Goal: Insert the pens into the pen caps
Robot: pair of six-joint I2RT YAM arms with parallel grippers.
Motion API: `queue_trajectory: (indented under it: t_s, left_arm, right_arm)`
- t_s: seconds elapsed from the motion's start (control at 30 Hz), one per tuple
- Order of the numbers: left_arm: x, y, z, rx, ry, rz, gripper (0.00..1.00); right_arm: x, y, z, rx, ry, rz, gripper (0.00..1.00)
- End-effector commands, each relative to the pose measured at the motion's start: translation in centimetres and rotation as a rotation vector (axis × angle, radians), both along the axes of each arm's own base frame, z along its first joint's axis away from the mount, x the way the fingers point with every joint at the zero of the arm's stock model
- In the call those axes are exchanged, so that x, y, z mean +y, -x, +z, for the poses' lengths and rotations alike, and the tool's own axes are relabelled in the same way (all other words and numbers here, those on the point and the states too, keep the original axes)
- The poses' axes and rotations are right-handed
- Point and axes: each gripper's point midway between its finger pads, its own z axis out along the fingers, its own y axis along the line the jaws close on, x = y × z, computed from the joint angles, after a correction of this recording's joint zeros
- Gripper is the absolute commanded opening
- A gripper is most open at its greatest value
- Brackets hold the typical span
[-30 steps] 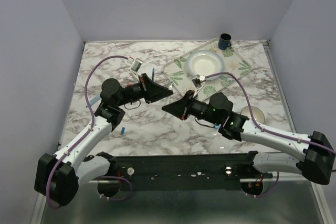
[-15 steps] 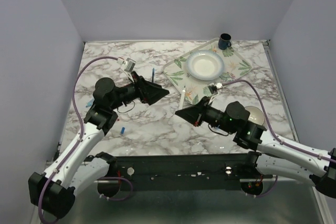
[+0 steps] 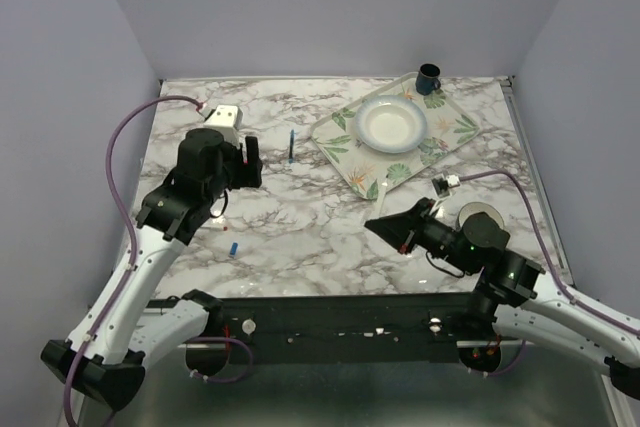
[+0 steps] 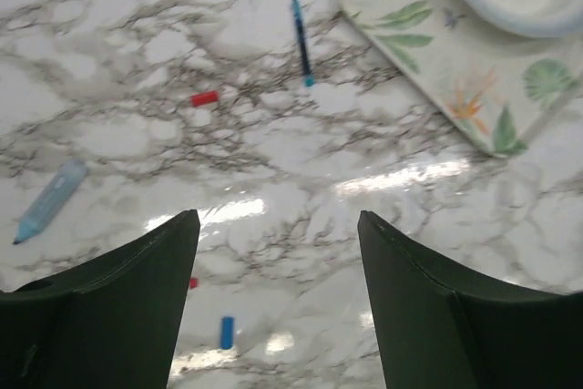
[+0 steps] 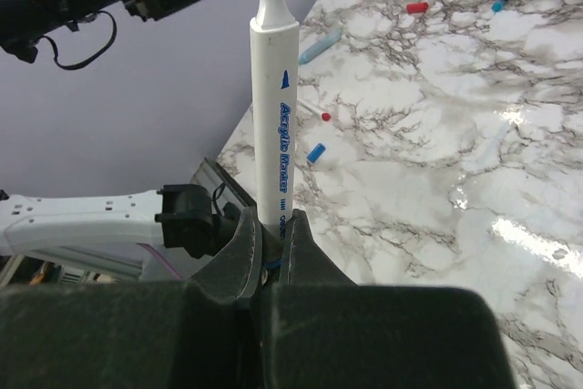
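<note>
My right gripper (image 5: 278,220) is shut on a white marker pen (image 5: 273,88) printed "Acrylic Marker". The pen stands up from the jaws, its blue end at the frame's top edge. From above, that gripper (image 3: 385,227) hovers near the tray's near corner. My left gripper (image 4: 276,218) is open and empty above the marble, at the table's left (image 3: 250,162). On the table lie a slim blue pen (image 4: 301,41) (image 3: 291,145), a light blue pen (image 4: 50,200), a red cap (image 4: 204,97), a blue cap (image 4: 226,332) (image 3: 233,247) and a white pen with a red tip (image 4: 193,282).
A leaf-patterned tray (image 3: 452,127) holding a white plate (image 3: 391,123) sits at the back right, with a dark blue mug (image 3: 428,77) at its far corner. A round white object (image 3: 478,217) lies beside my right arm. Walls close in the table on three sides.
The two arms have drawn apart from the middle. My left gripper opened and swung back to the left. My right gripper pulled back toward the near right, still holding the white pen.
</note>
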Motion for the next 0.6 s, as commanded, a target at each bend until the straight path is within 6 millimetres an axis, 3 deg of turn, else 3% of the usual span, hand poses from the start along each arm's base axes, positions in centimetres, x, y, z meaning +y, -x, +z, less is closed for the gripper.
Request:
queue_trajectory:
  t_s: [0.0, 0.07, 0.17, 0.3, 0.37, 0.43, 0.57]
  left_arm:
    - [6.2, 1.0, -5.8, 0.169, -0.431, 0.097, 0.77]
    - [6.8, 1.3, -7.9, 0.210, -0.555, 0.040, 0.71]
    - [6.8, 2.0, -10.6, 0.316, -0.663, -0.017, 0.71]
    - [5.2, 2.2, -12.8, 0.430, -0.660, -0.107, 0.67]
    - [5.6, 2.2, -13.5, 0.487, -0.667, -0.053, 0.66]
    - [5.6, 2.1, -15.1, 0.581, -0.693, -0.031, 0.58]
    - [3.8, 1.7, -16.1, 0.656, -0.600, -0.012, 0.59]
  right_arm:
    - [-1.8, -0.1, -2.0, 0.008, 0.076, -0.054, 0.01]
    - [-2.2, 0.1, -1.9, -0.001, 0.092, -0.051, 0.01]
    - [-2.5, 0.4, -1.8, -0.010, 0.096, -0.044, 0.01]
    - [-2.8, 0.6, -2.1, -0.018, 0.120, -0.036, 0.01]
    - [-3.0, 0.6, -2.1, -0.021, 0.136, -0.037, 0.01]
    - [-3.1, 0.6, -2.1, -0.025, 0.147, -0.039, 0.01]
    - [-3.8, 0.6, -1.6, -0.041, 0.150, -0.058, 0.01]
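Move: The blue cap lies about 6 cm back and 6 cm left of the left hand, some 28 cm below. The red-ended white pen is about 7 cm farther out than the cap and 8 cm to its left; the light-blue pen is roughly 18 cm farther out and 17 cm left of the cap. From the right hand, still holding the white marker, the cap lies some 7 cm ahead, 35 cm left and 26 cm below. Left hand sinks about 16 cm towards the blue cap, drifting left, tipping downward some 50 degrees, empty fingers narrowing. ##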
